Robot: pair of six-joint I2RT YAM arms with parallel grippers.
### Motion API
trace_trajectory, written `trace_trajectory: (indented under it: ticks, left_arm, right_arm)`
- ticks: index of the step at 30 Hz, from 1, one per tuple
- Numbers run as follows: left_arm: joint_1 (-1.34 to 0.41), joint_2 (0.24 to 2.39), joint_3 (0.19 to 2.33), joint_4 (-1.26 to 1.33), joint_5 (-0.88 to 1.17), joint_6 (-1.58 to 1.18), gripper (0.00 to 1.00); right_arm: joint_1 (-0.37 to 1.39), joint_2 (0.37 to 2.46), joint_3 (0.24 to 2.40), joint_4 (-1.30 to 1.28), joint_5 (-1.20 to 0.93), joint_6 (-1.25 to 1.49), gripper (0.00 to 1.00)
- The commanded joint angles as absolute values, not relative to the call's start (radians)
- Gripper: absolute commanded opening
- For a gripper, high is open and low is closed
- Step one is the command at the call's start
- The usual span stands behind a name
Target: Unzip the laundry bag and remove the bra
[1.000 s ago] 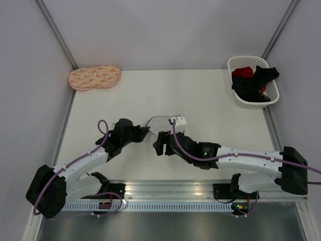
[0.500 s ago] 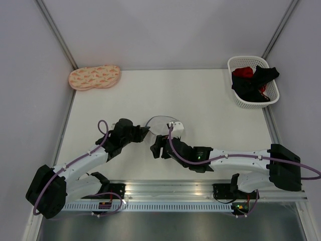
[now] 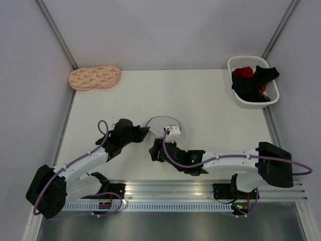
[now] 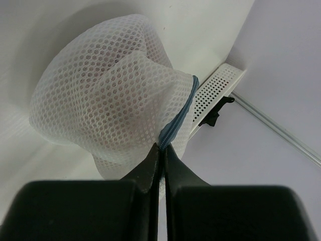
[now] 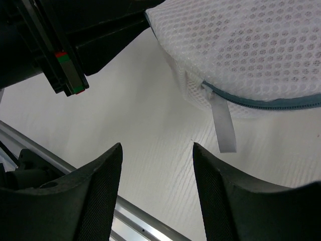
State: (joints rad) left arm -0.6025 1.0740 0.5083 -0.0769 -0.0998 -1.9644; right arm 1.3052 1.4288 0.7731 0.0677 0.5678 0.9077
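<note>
The laundry bag [image 3: 162, 123] is a white mesh pouch with a grey-blue zipper rim [image 4: 183, 106], lying mid-table between the two arms. My left gripper [image 3: 146, 132] is shut on the rim at the zipper's end [image 4: 161, 146], and the mesh bulges up beyond it [image 4: 108, 85]. My right gripper [image 3: 155, 149] stands open just in front of the bag, nothing between its fingers [image 5: 157, 145]. A white ribbon tab [image 5: 223, 125] hangs from the zipper [image 5: 271, 103] up and to the right of the fingertips. The bra is hidden; only a faint pinkish tint shows through the mesh.
A peach two-lobed pad [image 3: 94, 77] lies at the back left. A white lattice basket [image 3: 237, 68] with black and red garments stands at the back right. A metal rail [image 3: 170, 188] runs along the near edge. Grey walls close in the table.
My right gripper has slid left along the bag's near side, and its jaws have narrowed somewhat. The left gripper holds still on the zipper rim.
</note>
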Motion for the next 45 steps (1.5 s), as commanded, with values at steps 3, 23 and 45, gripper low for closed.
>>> trace_trajectory:
  ticks: [3, 23, 45]
  left_arm:
    - [-0.607, 1.055, 0.509, -0.081, -0.081, -2.023, 0.02]
    - [-0.609, 1.025, 0.492, -0.083, -0.064, -2.019, 0.02]
    - [-0.592, 0.893, 0.449, -0.175, -0.204, -1.809, 0.02]
  right_arm:
    - [1.35, 1.465, 0.824, 0.06, 0.761, 0.956, 0.58]
    - [1.298, 1.58, 0.934, -0.032, 0.985, 0.857, 0.61]
    - [1.293, 1.365, 0.844, -0.421, 0.962, 1.007, 0.0]
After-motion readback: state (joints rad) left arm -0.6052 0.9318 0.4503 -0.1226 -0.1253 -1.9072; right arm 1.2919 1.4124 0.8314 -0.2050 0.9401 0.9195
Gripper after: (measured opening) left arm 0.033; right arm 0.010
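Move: The zip pull on the laundry bag's rim is about 6 cm ahead of the open right hand, 3 cm to its right and at its height. A white tag hangs beside the pull, 2 cm lower. The rim corner in the left fingers lies roughly 8 cm ahead and 3 cm left of the right hand; the bag's middle, 9 cm ahead, 5 cm right and 5 cm down. From the left hand the pull is some 6 cm right and 2 cm back. Forward and a little right, the right hand reaches about 6 cm to the rim, wrist turning some 15 degrees clockwise and fingers tipping up, and closes its fingers on the zip pull. It then draws the pull about 4 cm right and slightly back along the rim, away from the left hand, which keeps its pinch on the rim corner and late on eases back and left a couple of centimetres. ##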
